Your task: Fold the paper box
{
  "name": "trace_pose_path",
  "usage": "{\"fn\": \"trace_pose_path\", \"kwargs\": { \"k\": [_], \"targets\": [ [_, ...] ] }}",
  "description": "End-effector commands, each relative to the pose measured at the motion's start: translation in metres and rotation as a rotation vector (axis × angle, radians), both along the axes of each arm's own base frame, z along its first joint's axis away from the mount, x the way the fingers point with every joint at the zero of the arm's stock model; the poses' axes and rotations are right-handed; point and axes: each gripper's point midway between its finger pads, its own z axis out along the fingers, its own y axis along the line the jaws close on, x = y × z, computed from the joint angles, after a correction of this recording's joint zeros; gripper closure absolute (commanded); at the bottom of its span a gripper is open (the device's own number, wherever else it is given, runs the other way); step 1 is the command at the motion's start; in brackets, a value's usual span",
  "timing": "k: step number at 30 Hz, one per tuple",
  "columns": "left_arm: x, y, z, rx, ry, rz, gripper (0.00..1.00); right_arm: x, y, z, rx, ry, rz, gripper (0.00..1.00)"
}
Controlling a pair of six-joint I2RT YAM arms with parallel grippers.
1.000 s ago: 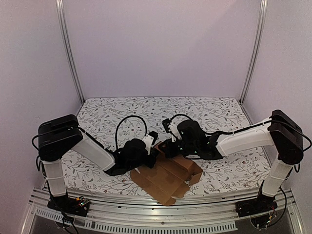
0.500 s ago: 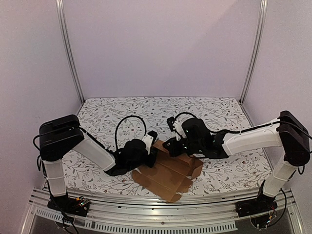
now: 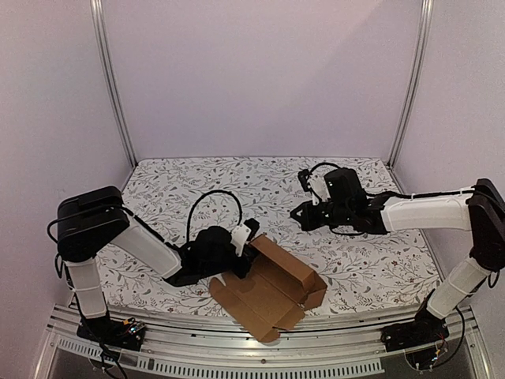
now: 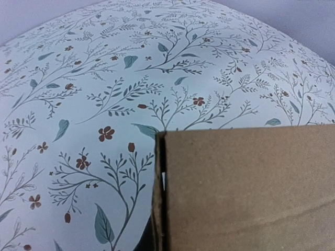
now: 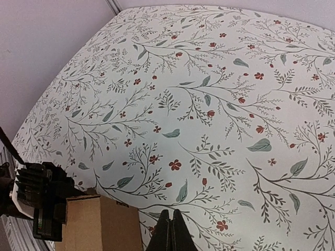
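The paper box point(image 3: 264, 296) is a brown cardboard piece lying opened out near the table's front edge, with its far-right panel raised. My left gripper point(image 3: 251, 237) is shut on that raised panel's far corner. In the left wrist view the cardboard point(image 4: 246, 188) fills the lower right and hides the fingers. My right gripper point(image 3: 297, 213) hangs above the cloth, behind and to the right of the box, apart from it. Its tips point(image 5: 171, 215) are pressed together with nothing between them. The right wrist view catches a corner of the box point(image 5: 99, 225) and the left gripper point(image 5: 42, 196).
A floral cloth point(image 3: 237, 181) covers the table. An aluminium rail point(image 3: 237, 347) runs along the front edge just below the box. Upright metal posts point(image 3: 110, 87) stand at the back corners, with plain walls behind. The left arm's cable point(image 3: 209, 207) loops above its wrist.
The right gripper has drawn back from the box, up and to the right. The left gripper has shut on the box's far-right panel, which now stands raised.
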Motion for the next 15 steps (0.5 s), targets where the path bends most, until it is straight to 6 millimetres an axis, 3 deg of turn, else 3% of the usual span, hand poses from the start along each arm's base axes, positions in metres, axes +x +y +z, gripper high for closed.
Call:
{"fn": "trace_pose_path", "kwargs": {
  "k": [1,7,15],
  "targets": [
    [-0.017,-0.015,0.009,-0.032,0.004,-0.111,1.0,-0.031,0.016,-0.041,0.016,0.138,0.159,1.0],
    [-0.018,-0.018,0.007,-0.033,0.013,-0.128,1.0,-0.041,0.028,-0.068,0.115,0.215,0.19,1.0],
    [-0.018,-0.023,0.006,-0.033,0.014,-0.134,1.0,-0.056,0.054,-0.085,0.183,0.268,0.238,1.0]
  ]
}}
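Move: The box's raised wall lies about 9 cm back from my right hand, 3 cm to its left and 11 cm below. From that same hand, the small flap at the wall's right end is some 18 cm back, 6 cm right and 13 cm below; the flat panel is about 20 cm back, 11 cm left and 14 cm below. My left hand already pinches the wall's left end, the wall's middle lying about 10 cm to its right, 3 cm back and 1 cm below. I plunge my right hand about 9 cm down, drawing it some 5 cm back and then a little left, towards the outer face of the raised wall, its shut fingers tipping steeper. My left hand keeps its pinch on the wall's left end and drags it about 2 cm back and to the right, turning slightly clockwise. ##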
